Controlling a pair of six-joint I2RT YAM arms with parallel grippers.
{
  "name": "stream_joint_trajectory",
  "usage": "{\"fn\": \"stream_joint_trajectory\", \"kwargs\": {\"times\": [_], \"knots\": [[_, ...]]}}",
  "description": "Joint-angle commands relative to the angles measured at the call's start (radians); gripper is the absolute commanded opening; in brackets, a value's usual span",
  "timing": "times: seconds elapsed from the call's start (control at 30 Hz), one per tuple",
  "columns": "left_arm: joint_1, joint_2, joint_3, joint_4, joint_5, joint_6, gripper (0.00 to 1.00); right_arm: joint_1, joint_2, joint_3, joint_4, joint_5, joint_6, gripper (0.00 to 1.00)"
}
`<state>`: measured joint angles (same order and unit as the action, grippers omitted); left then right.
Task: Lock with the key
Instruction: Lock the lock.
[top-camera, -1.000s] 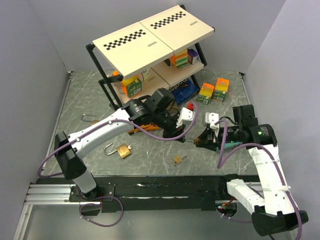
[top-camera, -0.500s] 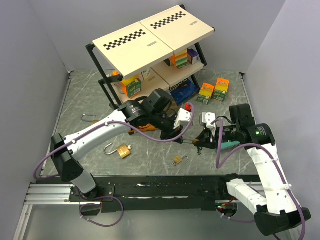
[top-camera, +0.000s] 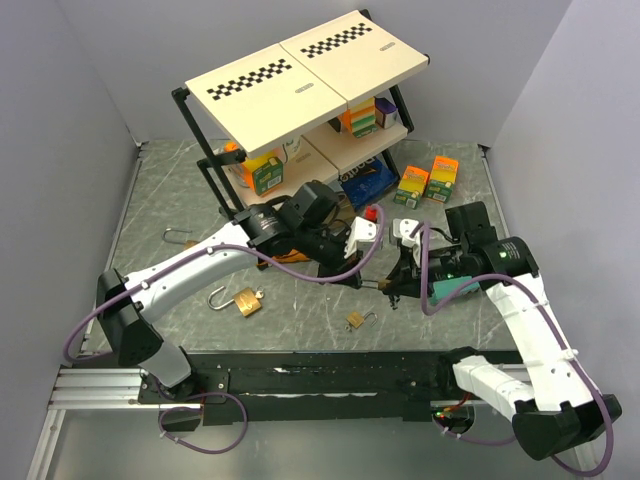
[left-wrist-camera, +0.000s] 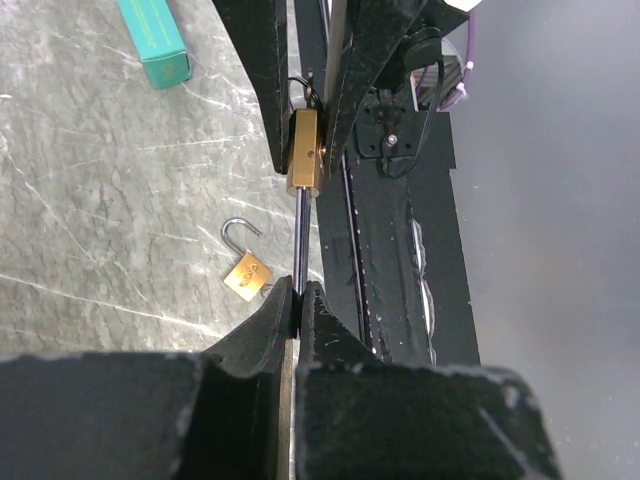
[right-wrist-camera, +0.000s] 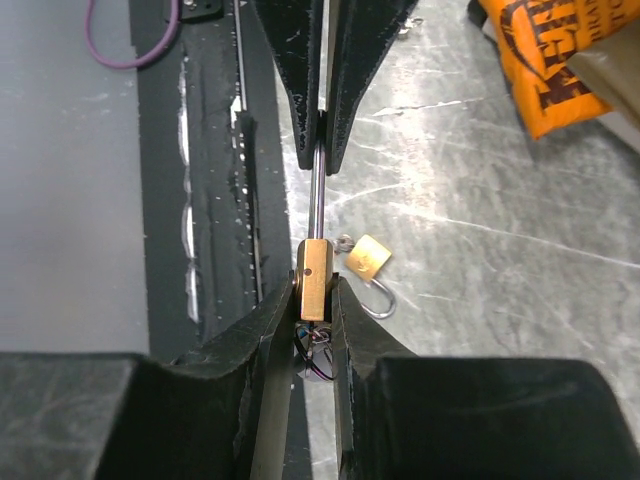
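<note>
A brass padlock hangs in the air between my two grippers, over the table's near middle. My right gripper is shut on its brass body. The steel shackle sticks out straight from the body, and my left gripper is shut on its far end. In the top view the two grippers meet tip to tip, left gripper and right gripper. The keys hang by the padlock's body, at my right gripper's fingers.
A small open padlock lies just below the grippers, a larger open one to the left, a loose shackle further left. A black shelf unit with boxes stands behind; two orange-green boxes at back right.
The right gripper has closed on the padlock's body. Both arms have shifted a little left and away from the near edge, with the padlock between them.
</note>
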<state>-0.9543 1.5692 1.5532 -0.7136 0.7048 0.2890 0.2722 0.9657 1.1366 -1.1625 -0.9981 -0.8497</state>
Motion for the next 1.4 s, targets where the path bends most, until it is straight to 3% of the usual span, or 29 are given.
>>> {"fn": "stream_joint_trajectory", "kwargs": {"times": [0.0,0.63,0.9,0.97,1.0,1.03,1.13,1.37], "knots": [[-0.015,-0.057,0.002,0.290,0.036,-0.034,0.01,0.028,0.011,0.015,0.066,-0.151,0.095,0.00],[-0.054,-0.023,0.010,0.411,0.114,-0.094,0.01,0.073,0.051,0.018,0.245,-0.198,0.245,0.00],[-0.008,-0.054,-0.037,0.361,0.127,-0.070,0.01,0.064,0.057,0.060,0.153,-0.136,0.187,0.00],[0.022,-0.078,-0.056,0.290,0.133,-0.019,0.01,0.042,0.054,0.064,0.089,-0.090,0.166,0.24],[0.029,-0.090,-0.065,0.266,0.130,0.001,0.01,0.029,0.056,0.072,0.069,-0.076,0.141,0.48],[0.041,-0.113,-0.090,0.250,0.127,0.028,0.01,0.018,0.053,0.075,0.029,-0.057,0.130,0.54],[0.055,-0.156,-0.143,0.227,0.114,0.058,0.01,-0.040,0.041,0.084,-0.015,-0.051,0.094,0.62],[0.055,-0.164,-0.153,0.189,0.091,0.085,0.01,-0.074,0.036,0.097,-0.025,-0.033,0.061,0.58]]}}
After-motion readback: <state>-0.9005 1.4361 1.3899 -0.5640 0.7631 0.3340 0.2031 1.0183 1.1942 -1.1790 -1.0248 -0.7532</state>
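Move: The lock spans the gap between the hands: the left fingers hold its shackle, with its brass body about 5 cm to the right and roughly level. The right fingers are already shut on that body, its middle about 1 cm left of the right hand. Some 20 cm below the left hand, nearly straight underneath, lies a small padlock. The teal box is about 18 cm right of the right hand, 8 cm farther out and 19 cm lower. Leftward, by little more than 1 cm, the right hand pushes the gripped lock body along the shackle towards the left hand, rolling about 10 degrees, while the left hand keeps its pinch and stays almost in place. The right fingers then spread wide and their hand backs off about 2 cm to the right and 1.5 cm forward; the left hand, still holding the shackle, draws nearly 2 cm left. ##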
